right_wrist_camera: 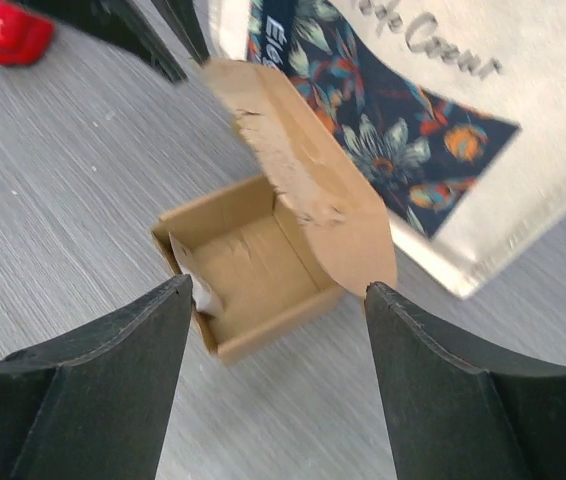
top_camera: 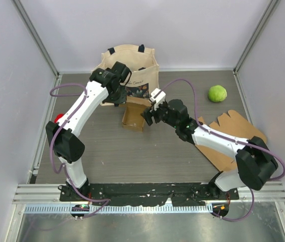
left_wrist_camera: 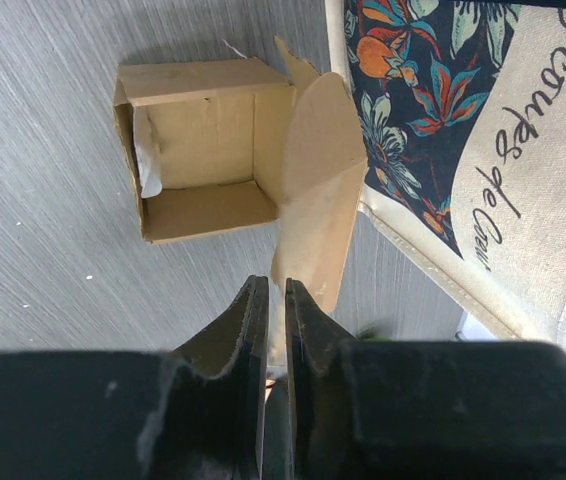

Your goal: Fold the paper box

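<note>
The small brown paper box [top_camera: 132,117] sits open-topped on the grey table, just in front of the tote bag. In the left wrist view the box [left_wrist_camera: 208,165] shows its hollow inside, with its rounded lid flap [left_wrist_camera: 313,170] standing up on the bag side. My left gripper [left_wrist_camera: 275,290] has its jaws nearly together, with the flap's free end just outside them, at one fingertip. My right gripper [right_wrist_camera: 278,295] hangs open over the near side of the box [right_wrist_camera: 248,265], touching nothing. From above, the left gripper [top_camera: 122,96] is behind the box and the right gripper [top_camera: 147,117] is at its right side.
A cream tote bag [top_camera: 132,65] with a floral print stands right behind the box. A green ball [top_camera: 217,93] lies at the back right. A flat cardboard blank [top_camera: 233,133] lies under the right arm. A red object [top_camera: 58,119] sits at the left edge.
</note>
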`<action>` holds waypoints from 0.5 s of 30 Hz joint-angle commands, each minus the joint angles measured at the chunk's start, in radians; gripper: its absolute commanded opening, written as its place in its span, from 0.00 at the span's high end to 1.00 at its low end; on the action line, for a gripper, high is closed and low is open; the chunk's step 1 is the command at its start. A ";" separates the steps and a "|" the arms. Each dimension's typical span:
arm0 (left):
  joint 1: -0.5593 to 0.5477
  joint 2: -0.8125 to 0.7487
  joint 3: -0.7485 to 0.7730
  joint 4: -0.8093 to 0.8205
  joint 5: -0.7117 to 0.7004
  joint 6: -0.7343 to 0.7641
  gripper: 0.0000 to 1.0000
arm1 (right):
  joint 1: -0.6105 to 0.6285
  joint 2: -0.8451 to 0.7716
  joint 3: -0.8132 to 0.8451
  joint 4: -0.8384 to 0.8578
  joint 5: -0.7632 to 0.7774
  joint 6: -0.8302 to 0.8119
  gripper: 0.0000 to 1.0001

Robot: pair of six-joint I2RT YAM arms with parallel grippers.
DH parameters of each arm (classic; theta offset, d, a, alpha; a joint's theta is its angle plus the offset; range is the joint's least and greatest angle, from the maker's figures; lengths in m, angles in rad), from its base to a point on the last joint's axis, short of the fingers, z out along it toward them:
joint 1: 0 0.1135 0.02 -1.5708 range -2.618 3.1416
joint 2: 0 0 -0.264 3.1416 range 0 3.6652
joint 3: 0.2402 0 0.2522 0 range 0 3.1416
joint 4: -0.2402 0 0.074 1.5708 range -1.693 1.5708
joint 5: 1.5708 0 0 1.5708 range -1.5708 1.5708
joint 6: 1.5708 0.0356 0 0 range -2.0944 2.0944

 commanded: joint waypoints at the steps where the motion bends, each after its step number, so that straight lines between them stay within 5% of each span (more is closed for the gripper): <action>1: 0.010 -0.057 -0.003 -0.242 -0.012 -0.149 0.84 | -0.017 0.073 0.113 0.043 -0.149 -0.055 0.26; 5: 0.009 -0.065 -0.016 -0.232 -0.015 -0.139 0.80 | -0.021 0.155 0.155 0.083 -0.034 -0.025 0.28; 8: 0.010 -0.069 -0.016 -0.216 -0.029 -0.087 0.68 | -0.026 0.189 0.164 0.116 0.023 0.015 0.27; 13: 0.009 -0.130 -0.079 -0.201 -0.176 0.227 0.46 | -0.028 0.239 0.178 0.126 0.107 0.024 0.27; 15: -0.005 -0.259 -0.252 -0.106 -0.337 0.318 0.42 | -0.028 0.247 0.178 0.126 0.124 0.023 0.27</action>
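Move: The paper box's raised lid has its middle about 6 cm to the left hand's right, level with it fore and aft and some 3 cm lower. From the right hand the lid is roughly 7 cm ahead, 5 cm left and 2 cm lower. From this same right hand, the box body lies about 6 cm left, level fore and aft and 11 cm down; the cloth bag stands some 15 cm ahead, 8 cm left and 8 cm lower. The lid's left end comes free as the left fingers open to about half and that hand eases some 2 cm left and slightly back. Meanwhile the right hand, fingers staying wide, swings a little left and forward, then carries on forward and down to the lid's right end, about 5 cm ahead and 3.5 cm lower in all. ##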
